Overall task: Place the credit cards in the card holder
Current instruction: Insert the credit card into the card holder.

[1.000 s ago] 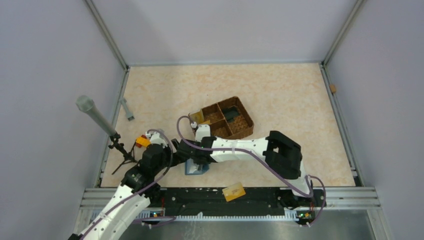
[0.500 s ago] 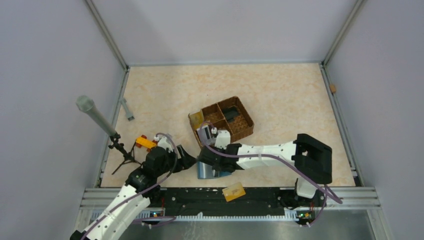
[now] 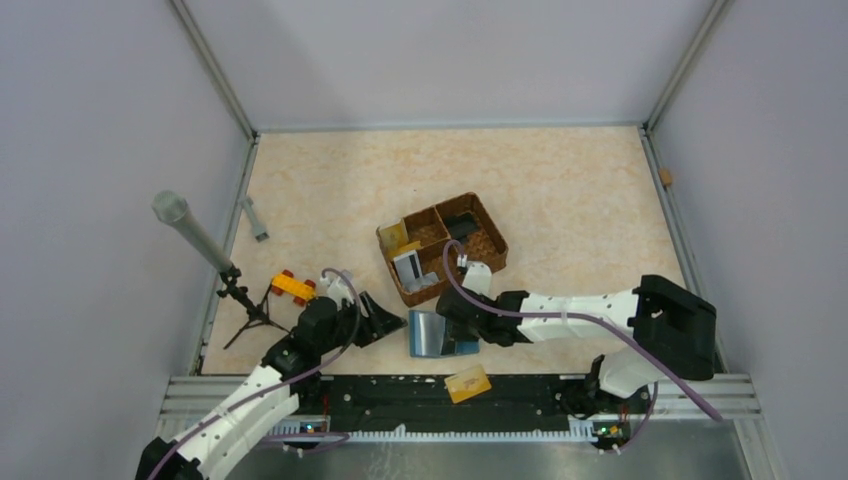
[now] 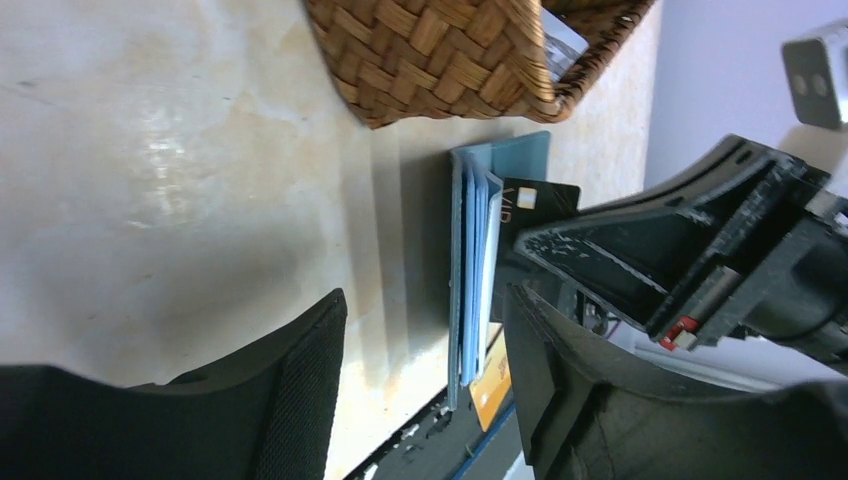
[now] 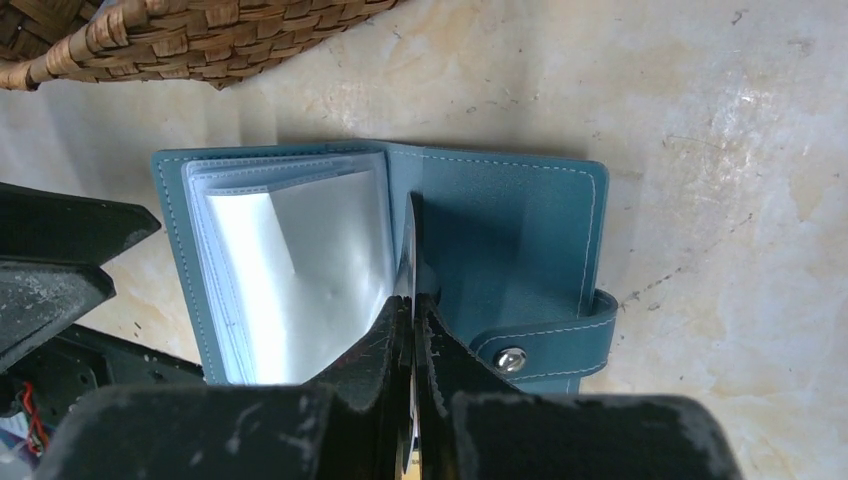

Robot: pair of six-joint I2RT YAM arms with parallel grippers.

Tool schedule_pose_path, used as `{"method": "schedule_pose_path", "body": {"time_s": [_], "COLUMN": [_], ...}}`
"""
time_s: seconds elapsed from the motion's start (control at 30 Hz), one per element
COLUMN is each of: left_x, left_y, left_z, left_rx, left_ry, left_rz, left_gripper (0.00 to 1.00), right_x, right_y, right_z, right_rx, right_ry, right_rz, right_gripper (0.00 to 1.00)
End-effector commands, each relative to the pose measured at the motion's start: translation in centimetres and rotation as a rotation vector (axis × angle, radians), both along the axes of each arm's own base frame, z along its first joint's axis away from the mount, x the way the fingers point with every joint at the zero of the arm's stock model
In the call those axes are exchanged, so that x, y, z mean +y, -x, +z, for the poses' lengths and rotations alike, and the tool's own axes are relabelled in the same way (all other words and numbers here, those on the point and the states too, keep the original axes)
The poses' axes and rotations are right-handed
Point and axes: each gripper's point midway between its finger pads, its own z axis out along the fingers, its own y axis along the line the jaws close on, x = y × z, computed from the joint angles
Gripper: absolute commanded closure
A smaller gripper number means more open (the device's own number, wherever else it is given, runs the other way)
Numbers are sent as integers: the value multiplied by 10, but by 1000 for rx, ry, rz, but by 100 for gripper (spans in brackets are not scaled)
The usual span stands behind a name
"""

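The teal card holder (image 3: 436, 335) lies open on the table near the front edge, its clear sleeves (image 5: 300, 260) fanned up and its stud strap (image 5: 510, 358) at the right. My right gripper (image 5: 411, 300) is shut on a thin dark card (image 4: 535, 200), held edge-on over the holder's (image 5: 500, 220) fold. My left gripper (image 4: 425, 330) stands open with the holder (image 4: 470, 260) edge-on just ahead of its fingertips; the right finger (image 4: 560, 400) is close to the sleeves. A gold card (image 3: 467, 383) rests on the front rail. A white-grey card (image 3: 408, 268) stands in the basket.
The brown wicker basket (image 3: 485, 262) sits just behind the holder, its rim (image 4: 440, 60) close to both grippers. A yellow-and-red toy block (image 3: 290, 286), a microphone on a tripod (image 3: 200, 240) and a small grey piece (image 3: 254, 218) stand at the left.
My right arm has swung to the right, and the card holder has shifted right with it and now lies open. The left gripper's jaws have narrowed beside the holder.
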Motion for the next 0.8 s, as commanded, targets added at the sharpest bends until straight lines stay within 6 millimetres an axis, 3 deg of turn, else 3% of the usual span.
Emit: {"method": "schedule_pose_path", "body": {"time_s": [0.0, 0.37, 0.57, 0.7, 0.77], "left_x": [-19, -39, -46, -48, -48], "left_y": [-5, 10, 17, 19, 19], "left_z": [26, 17, 12, 13, 15], "left_rx": [-68, -39, -24, -32, -39], "left_ry": [118, 87, 66, 71, 76], "left_rz": [-38, -139, -174, -180, -179], "left_gripper": [40, 51, 68, 69, 76], "right_x": [-19, -26, -30, -33, -34], "right_y": [2, 4, 5, 6, 7], "right_z": [-19, -32, -37, -43, -45], "right_rx": [26, 58, 73, 87, 93], "right_ry": [36, 37, 50, 60, 67], "right_rz": [24, 1, -14, -23, -25], "right_gripper": [100, 100, 100, 100, 100]}}
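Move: Lying some 11 cm to the left hand's right, 1 cm back and 3 cm lower, the open card holder offers its raised left edge about 4 cm to the right of that hand. From the right hand, which already pinches the black card at the fold, the holder's middle is about 1 cm ahead, 1 cm left and 3 cm below. From the right hand, the basket is about 20 cm ahead and 2 cm left; the yellow card some 10 cm back and 3 cm right. Sliding about 4 cm right and some 2.5 cm back, nearly level, the left hand comes onto the card holder's left edge, turning about 10 degrees clockwise. Its fingers narrow from well open to about a third, one above the cover and pages, one below. The right hand stays at the fold, keeping its pinch on the upright black card and tilting about 5 degrees. ##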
